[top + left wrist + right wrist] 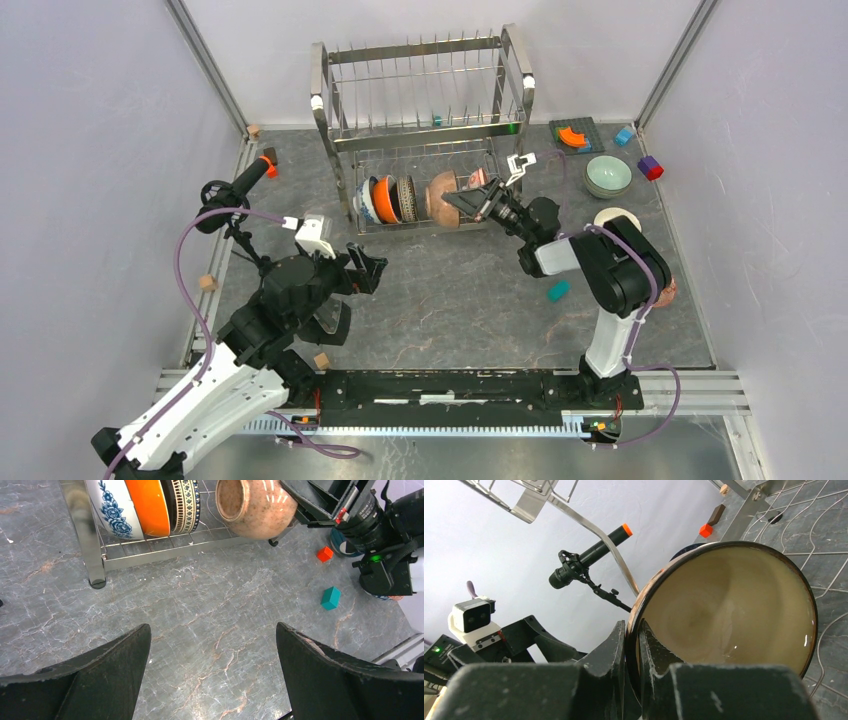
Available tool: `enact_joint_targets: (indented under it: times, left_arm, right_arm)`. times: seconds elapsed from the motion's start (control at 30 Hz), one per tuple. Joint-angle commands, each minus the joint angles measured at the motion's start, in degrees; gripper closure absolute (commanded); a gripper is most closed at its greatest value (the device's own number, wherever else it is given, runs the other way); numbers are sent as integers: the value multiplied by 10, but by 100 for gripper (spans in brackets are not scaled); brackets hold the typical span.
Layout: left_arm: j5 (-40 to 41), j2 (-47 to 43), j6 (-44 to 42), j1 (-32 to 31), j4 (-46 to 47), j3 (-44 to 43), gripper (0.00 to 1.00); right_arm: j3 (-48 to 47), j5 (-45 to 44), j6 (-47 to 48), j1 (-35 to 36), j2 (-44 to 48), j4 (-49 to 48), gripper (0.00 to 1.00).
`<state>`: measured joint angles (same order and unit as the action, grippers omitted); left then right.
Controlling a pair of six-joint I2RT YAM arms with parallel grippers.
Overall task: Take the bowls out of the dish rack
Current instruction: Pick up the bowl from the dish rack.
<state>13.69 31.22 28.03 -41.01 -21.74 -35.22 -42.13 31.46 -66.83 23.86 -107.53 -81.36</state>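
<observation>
The steel dish rack (424,60) stands at the back middle. Its lower tier holds a blue-and-white bowl (111,507), an orange bowl (148,505) and a patterned-rim bowl (186,502), all on edge. My right gripper (478,200) is shut on the rim of a brown-gold bowl (443,198) at the rack's right end; one finger is inside the rim, one outside (633,645). My left gripper (214,640) hangs open over bare table in front of the rack, holding nothing. A pale green bowl (608,175) and a cream white bowl (617,216) sit on the table at the right.
A black microphone with an orange tip (245,180) stands on a stand at the left. Small toy blocks lie about: teal (558,290), red (325,554), blue (624,135), and an orange piece on a dark plate (574,135). Grey walls close in the table.
</observation>
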Motion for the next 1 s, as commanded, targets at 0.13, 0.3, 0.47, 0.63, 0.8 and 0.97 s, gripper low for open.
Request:
enact_joint_targets:
  times: [0.13, 0.3, 0.47, 0.63, 0.8, 0.97]
  left_arm:
    - [16, -10, 1, -3, 22, 4, 0]
    - [24, -13, 7, -3, 21, 3, 0]
    - [39, -12, 12, -3, 13, 0, 0]
    - [79, -9, 38, -3, -9, -9, 0]
    - [119, -15, 79, -3, -24, -17, 0]
    - [85, -32, 59, -3, 5, -31, 0]
  right_arm:
    - [34, -10, -16, -5, 94, -175, 100]
    - [68, -9, -11, -5, 134, -172, 100]
    - [116, 0, 22, -5, 206, -127, 100]
    - [173, 11, 100, -4, 316, 7, 100]
    - [178, -43, 316, 35, 491, 346, 100]
    - [129, -133, 482, 94, 598, 607, 100]
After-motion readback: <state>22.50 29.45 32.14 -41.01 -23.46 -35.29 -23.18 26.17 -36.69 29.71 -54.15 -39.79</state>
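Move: The brown bowl's rim is already pinched in the right gripper, between the rack's tiers. The open tabletop to bring it over lies about 18 cm back, 5 cm to the right and some 18 cm below. Still racked, roughly 7 cm lower, are the red-patterned bowl, 5 cm farther out and 6 cm right, and the dark patterned bowl, 3 cm ahead and 9 cm left. From the left gripper that open tabletop is about 3 cm back and 20 cm right. Keep the right fingers shut on the brown bowl's rim and draw it back out of the rack about 13 cm, rising and easing right some 5 cm each, slowly at first, then faster. Over the last part, roll the wrist some 25 degrees, anticlockwise looking along the fingers. Shift the open left gripper a couple of centimetres left, turning it slightly counter-clockwise. ##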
